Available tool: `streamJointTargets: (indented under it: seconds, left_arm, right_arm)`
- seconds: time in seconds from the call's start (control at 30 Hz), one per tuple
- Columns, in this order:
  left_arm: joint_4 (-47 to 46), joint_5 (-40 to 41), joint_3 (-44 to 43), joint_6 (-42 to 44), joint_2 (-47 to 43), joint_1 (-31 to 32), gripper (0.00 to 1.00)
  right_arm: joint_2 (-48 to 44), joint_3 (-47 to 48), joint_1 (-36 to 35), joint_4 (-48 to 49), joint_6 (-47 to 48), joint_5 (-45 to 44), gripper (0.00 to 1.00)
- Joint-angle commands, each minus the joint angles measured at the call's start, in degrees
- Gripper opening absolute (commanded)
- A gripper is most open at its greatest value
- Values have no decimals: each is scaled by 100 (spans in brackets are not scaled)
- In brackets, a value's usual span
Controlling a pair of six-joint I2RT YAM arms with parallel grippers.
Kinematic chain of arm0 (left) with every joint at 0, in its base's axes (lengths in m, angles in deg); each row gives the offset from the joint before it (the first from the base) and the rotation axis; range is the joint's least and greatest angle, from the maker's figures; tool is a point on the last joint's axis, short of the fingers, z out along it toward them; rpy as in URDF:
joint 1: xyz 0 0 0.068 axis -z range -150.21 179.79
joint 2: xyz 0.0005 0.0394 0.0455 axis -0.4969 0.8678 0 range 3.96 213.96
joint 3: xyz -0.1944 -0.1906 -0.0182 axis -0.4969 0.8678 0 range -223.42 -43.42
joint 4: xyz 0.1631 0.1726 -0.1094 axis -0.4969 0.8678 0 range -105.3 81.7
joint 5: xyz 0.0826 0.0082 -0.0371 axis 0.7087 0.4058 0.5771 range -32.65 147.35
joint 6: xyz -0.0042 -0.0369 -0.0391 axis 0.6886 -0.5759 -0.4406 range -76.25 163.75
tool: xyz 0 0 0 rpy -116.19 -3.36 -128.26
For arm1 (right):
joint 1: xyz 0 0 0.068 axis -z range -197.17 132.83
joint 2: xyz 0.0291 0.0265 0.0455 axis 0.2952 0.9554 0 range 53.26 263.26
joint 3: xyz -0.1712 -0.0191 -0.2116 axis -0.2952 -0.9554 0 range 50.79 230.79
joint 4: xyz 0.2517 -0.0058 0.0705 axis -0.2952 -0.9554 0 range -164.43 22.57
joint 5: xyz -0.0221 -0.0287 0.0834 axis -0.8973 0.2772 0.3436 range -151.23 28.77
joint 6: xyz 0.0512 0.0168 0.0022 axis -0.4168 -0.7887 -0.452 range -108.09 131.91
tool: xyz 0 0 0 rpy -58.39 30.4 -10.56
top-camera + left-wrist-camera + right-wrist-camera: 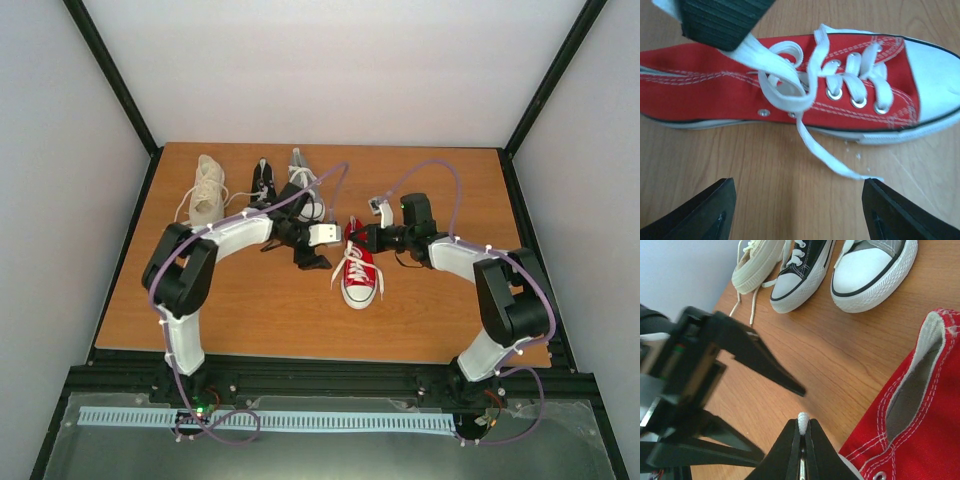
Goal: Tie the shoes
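The red shoe (359,275) lies mid-table with its toe toward the arms, its white laces loosely looped (790,75). My right gripper (358,238), at the shoe's heel end, is shut on a white lace (803,421) whose end pokes out between the tips. My left gripper (797,205) hangs open beside the shoe's side, over bare wood. A loose lace end (835,162) trails off the shoe, its tip close to the right-hand finger (900,215). The cream high-top (207,190), black shoe (263,182) and grey shoe (305,185) stand in a row at the back.
The left gripper's fingers (765,362) reach in close to the right gripper's tips. The wooden table (250,300) is framed by black rails, with white walls behind and at both sides.
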Motion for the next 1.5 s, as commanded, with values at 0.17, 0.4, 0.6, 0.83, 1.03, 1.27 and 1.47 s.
streamJointTargets:
  seconds: [0.17, 0.4, 0.6, 0.83, 1.03, 1.27, 1.47]
  left_arm:
    - [-1374, -763, -318, -946, 682, 205, 62]
    - [-1550, -960, -279, -1107, 806, 337, 46]
    - [-2069, -566, -321, -1711, 921, 419, 29]
    - [-2000, -611, -330, -1760, 919, 446, 15]
    - [-1953, -670, -342, -1884, 874, 451, 6]
    - [-1996, -691, -336, -1934, 853, 451, 8]
    - [-2143, -686, -364, -2078, 888, 451, 12]
  right_arm:
    - [20, 183, -59, -96, 170, 171, 3]
    - [80, 296, -59, -195, 270, 225, 3]
    - [52, 279, -53, -199, 294, 260, 3]
    - [25, 279, -57, -298, 364, 262, 3]
    - [-137, 297, -39, -590, 492, 115, 31]
    - [-447, 38, 288, -832, 615, -34, 44]
    - [-127, -101, 328, -832, 697, -157, 39]
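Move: Just in front of the left hand's open fingers hangs the white lace that the right hand still pinches; the part to grip is about 6 cm to the left hand's right, 2 cm ahead and 2 cm lower. The red shoe's middle is some 6 cm right, 1 cm back and 5 cm below, the grey shoe 17 cm ahead, 7 cm left and 6 cm below. From the right hand, that lace is directly left-right in line, 2 cm back and 3 cm down; the red shoe's middle is 5 cm back and 8 cm lower. Reaching rightward about 6 cm over the red shoe, slightly forward and down, the left hand rolls some 10 degrees and closes its fingers nearly shut, pinching the lace just under the right fingers. The right hand keeps its grip almost still meanwhile; only once the left has closed does it open partway, let go and back off about 2.5 cm to the right. ##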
